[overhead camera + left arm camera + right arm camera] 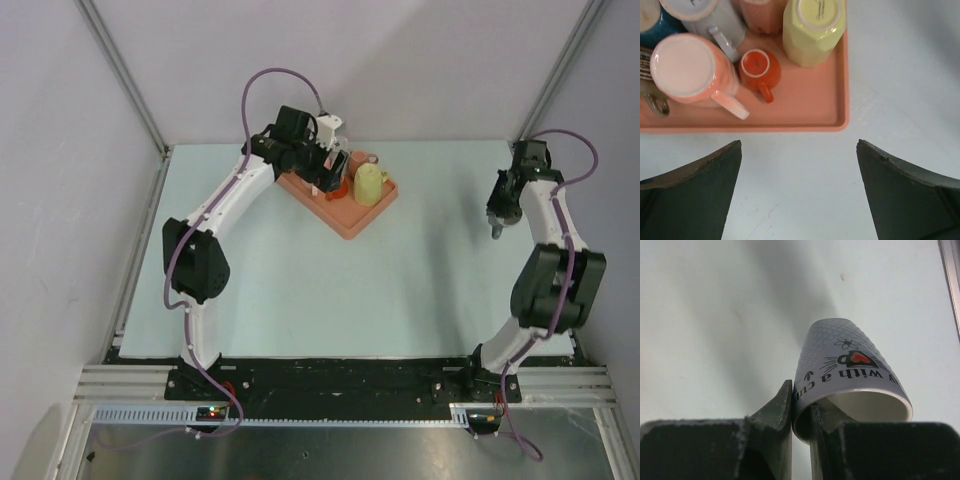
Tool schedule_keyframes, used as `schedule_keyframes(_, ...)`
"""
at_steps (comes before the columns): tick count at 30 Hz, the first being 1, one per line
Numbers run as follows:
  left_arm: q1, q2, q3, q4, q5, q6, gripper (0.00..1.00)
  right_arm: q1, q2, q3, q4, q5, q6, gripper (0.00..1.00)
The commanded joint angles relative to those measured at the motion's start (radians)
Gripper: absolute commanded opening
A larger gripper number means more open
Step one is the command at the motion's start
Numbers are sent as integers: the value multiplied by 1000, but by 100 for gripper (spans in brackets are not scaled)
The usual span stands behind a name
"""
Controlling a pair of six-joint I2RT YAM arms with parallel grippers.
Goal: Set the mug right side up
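A white mug (850, 370) with black lettering and a red heart is in my right gripper (801, 397). The gripper is shut on its rim, one finger inside and one outside. The mug's open mouth faces the wrist camera and its base points away at the pale table. In the top view the right gripper (497, 225) hangs over the table's right side, with the mug mostly hidden under it. My left gripper (799, 145) is open and empty, just off the near edge of a salmon tray (805, 107).
The tray (350, 222) at the back centre holds several mugs: a yellow one (813, 30) and a pink one (690, 70) bottom up, a small orange cup (759, 68) and a grey mug (710, 17). A metal frame rail (951, 270) runs along the right.
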Motion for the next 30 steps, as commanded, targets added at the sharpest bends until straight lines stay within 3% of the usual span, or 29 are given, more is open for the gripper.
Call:
schedule_keyframes(1,0,-33,-27,-1,-49,79,100,-59,169,161,-233,-23,-118,0)
schedule_keyframes(13,0,172,50,2,-140,253,72,-79,364,250,-265,-21,-131,1)
schedule_keyframes(17,1,257,139,5,-165,240,72,-79,392,242,-261,12,-131,12)
schedule_keyframes(22,-1,348,259,11,-153,212,71,-77,376,241,-255,12,-128,35)
schedule_keyframes(25,-3,401,305,14,-161,200,67,-75,359,245,-265,11,-128,50)
schedule_keyframes(30,-2,433,314,16,-149,171,59,-64,314,254,-295,25,-127,64)
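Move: The right hand already grips the grey mug by its rim; the bare table spot it is headed for lies about 15 cm below, some 2 cm back and 5 cm to the right. For the left hand, the red mug in the tray is about 11 cm ahead, 3 cm right and 18 cm below; the yellow mug stands 7 cm right of the red one and 1 cm farther out, the big pink mug 6 cm left of it and 4 cm farther out. Right hand lowers the grey mug 10 cm, tips fingers downward, opens; left, part-closing, descends 12 cm, forward towards red mug. ##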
